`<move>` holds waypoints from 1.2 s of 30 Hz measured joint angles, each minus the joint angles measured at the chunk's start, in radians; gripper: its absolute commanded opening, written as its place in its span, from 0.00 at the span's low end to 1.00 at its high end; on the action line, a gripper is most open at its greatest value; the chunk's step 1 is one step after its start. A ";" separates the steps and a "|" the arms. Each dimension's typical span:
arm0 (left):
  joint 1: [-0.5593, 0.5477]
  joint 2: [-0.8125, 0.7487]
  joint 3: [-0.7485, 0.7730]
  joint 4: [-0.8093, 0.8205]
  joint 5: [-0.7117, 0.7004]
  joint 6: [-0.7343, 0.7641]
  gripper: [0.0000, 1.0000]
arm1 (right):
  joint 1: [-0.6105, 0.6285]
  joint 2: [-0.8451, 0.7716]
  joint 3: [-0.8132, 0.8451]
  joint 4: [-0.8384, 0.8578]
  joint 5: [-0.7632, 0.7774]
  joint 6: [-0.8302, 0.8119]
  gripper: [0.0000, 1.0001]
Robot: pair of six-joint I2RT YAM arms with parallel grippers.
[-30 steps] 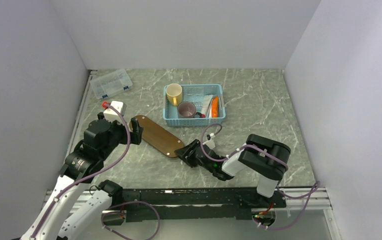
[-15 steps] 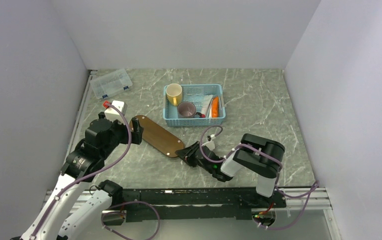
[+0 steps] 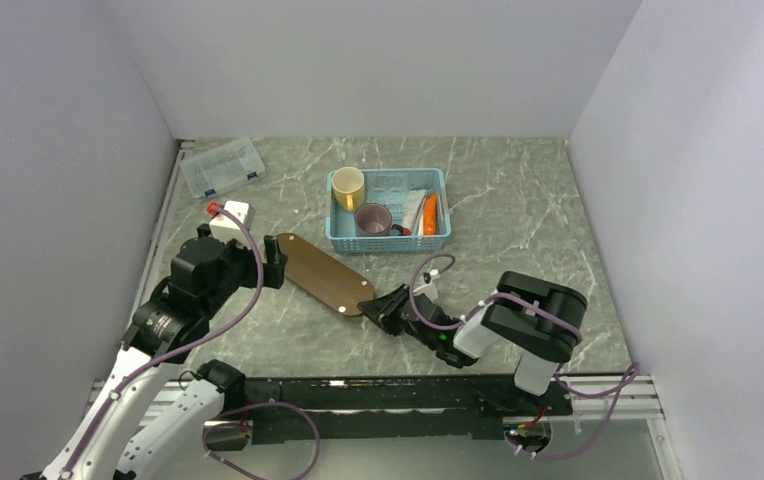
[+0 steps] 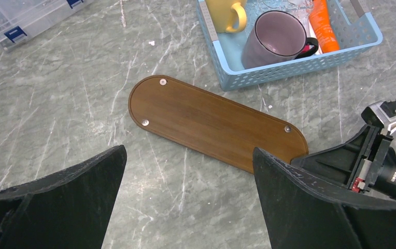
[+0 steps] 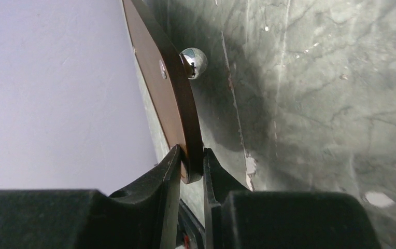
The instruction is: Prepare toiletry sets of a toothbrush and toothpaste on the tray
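Observation:
The dark brown tray (image 3: 323, 272) lies aslant on the marble table, between my two arms. My right gripper (image 3: 370, 308) is shut on its near right rounded end; in the right wrist view the tray's (image 5: 167, 88) edge sits pinched between both fingers of the gripper (image 5: 191, 150). My left gripper (image 3: 273, 262) hovers by the tray's far left end, open and empty (image 4: 188, 150), with the tray (image 4: 214, 122) just ahead of it. An orange toothpaste tube (image 3: 430, 213) lies in the blue basket. I cannot make out the toothbrush.
A light-blue mesh basket (image 3: 390, 243) behind the tray holds a yellow mug (image 3: 348, 186), a purple mug (image 3: 372, 218) and tubes. A clear compartment box (image 3: 222, 166) sits at the back left. A round metal foot (image 5: 193, 62) shows under the tray.
My right gripper has closed on the tray's near end, and the tray has slid a little to the right with it. The left arm has hardly moved.

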 measured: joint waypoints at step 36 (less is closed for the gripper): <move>0.000 0.045 0.000 0.000 0.129 -0.073 0.99 | -0.494 -0.713 -0.195 -0.760 -0.640 -0.534 0.00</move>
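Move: The right hand has the near right end of the tray pinched; the tray's middle lies about 8 cm ahead and 9 cm left of it, nearly level in height. Bare table is free some 13 cm to its right and 4 cm back. The blue basket stands about 23 cm ahead and 6 cm right, the purple mug in it 22 cm ahead and 2 cm right. From the left hand the tray is roughly 5 cm ahead, 11 cm right and 22 cm below. Keeping its pinch on the tray's end, the right hand draws the tray to the right across the front of the table, some 13 cm, easing back about 4 cm with hardly any change of height. On the way it swings counter-clockwise by nearly 20 degrees, then its left side dips. Late on, the open, empty left hand edges about 3 cm right. ##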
